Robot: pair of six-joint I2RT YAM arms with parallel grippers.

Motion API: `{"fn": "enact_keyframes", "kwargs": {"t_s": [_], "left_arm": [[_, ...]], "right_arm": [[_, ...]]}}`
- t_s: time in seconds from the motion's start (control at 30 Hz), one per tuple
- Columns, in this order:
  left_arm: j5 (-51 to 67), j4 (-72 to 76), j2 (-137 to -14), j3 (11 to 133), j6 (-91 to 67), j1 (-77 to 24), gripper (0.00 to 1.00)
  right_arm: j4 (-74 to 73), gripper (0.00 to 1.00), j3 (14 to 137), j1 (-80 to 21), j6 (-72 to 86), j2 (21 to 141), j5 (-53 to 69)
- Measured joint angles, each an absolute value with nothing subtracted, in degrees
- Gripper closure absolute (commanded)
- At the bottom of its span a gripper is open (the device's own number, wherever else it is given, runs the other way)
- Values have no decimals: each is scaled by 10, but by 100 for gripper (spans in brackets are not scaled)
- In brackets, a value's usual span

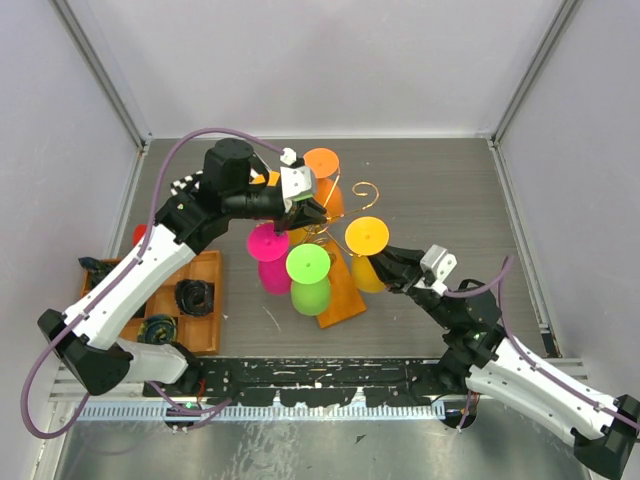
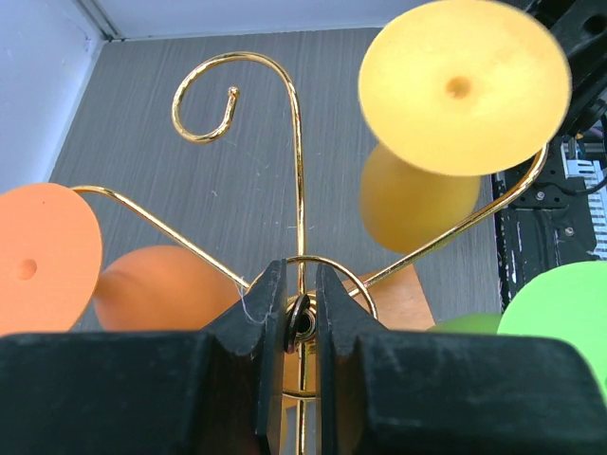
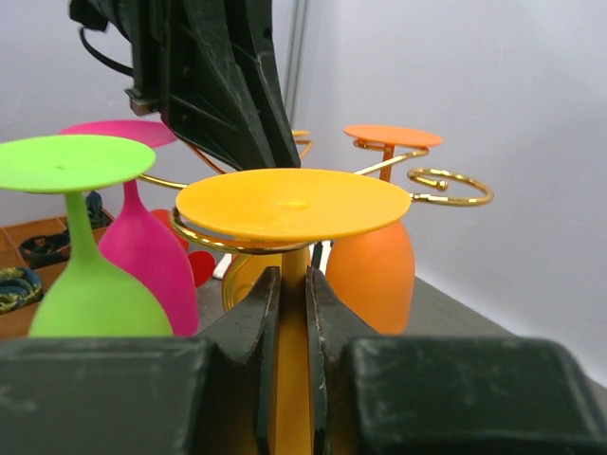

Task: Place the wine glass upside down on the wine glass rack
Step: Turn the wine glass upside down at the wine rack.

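The wine glass rack (image 1: 345,300) stands mid-table, its gold wire arms (image 2: 296,142) rising from an orange-brown base. A yellow wine glass (image 1: 367,235) hangs upside down, its round foot (image 3: 294,204) lying on a curled gold arm. My right gripper (image 3: 291,284) is shut on its stem just under the foot, reaching in from the right (image 1: 385,268). My left gripper (image 2: 301,284) is shut on the small ring at the top of the rack's centre post, over the rack's middle (image 1: 305,215). The yellow glass (image 2: 463,85) shows at the upper right of the left wrist view.
Pink (image 1: 268,245), green (image 1: 308,265) and orange (image 1: 322,163) glasses hang upside down on other arms. One curled arm (image 1: 365,190) at the back is free. A compartmented wooden tray (image 1: 205,300) with dark items sits at the left. Walls enclose the table.
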State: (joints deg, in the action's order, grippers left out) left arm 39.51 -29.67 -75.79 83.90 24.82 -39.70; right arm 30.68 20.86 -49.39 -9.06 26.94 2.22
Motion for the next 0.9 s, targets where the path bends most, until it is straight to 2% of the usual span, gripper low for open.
{"fn": "enact_keyframes", "kwargs": {"t_s": [0.23, 0.5, 0.83, 0.9], "left_arm": [[392, -293, -756, 836, 248, -397, 100], [391, -289, -756, 835, 243, -398, 100], [389, -287, -756, 835, 236, -398, 100], [389, -287, -756, 835, 233, -398, 97]], "right_arm": [[294, 98, 234, -494, -88, 321, 7], [289, 67, 241, -495, -85, 332, 7], [230, 59, 241, -495, -84, 268, 1], [211, 59, 241, -495, -84, 245, -1]]}}
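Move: The right hand already holds the yellow glass upside down by its stem, with the rack's open hook about 2 cm ahead, 2 cm left and 2 cm above. The hanging green glass is some 10 cm left, 5 cm back and 4 cm below; the far orange glass is roughly 12 cm ahead, 8 cm left and 4 cm below. From the left hand, still gripping the rack's top, that hook lies about 7 cm right, 4 cm back and 3 cm below. Right hand slides the yellow glass's stem about 2 cm forward-left into the hook, opens, and withdraws back-right. ##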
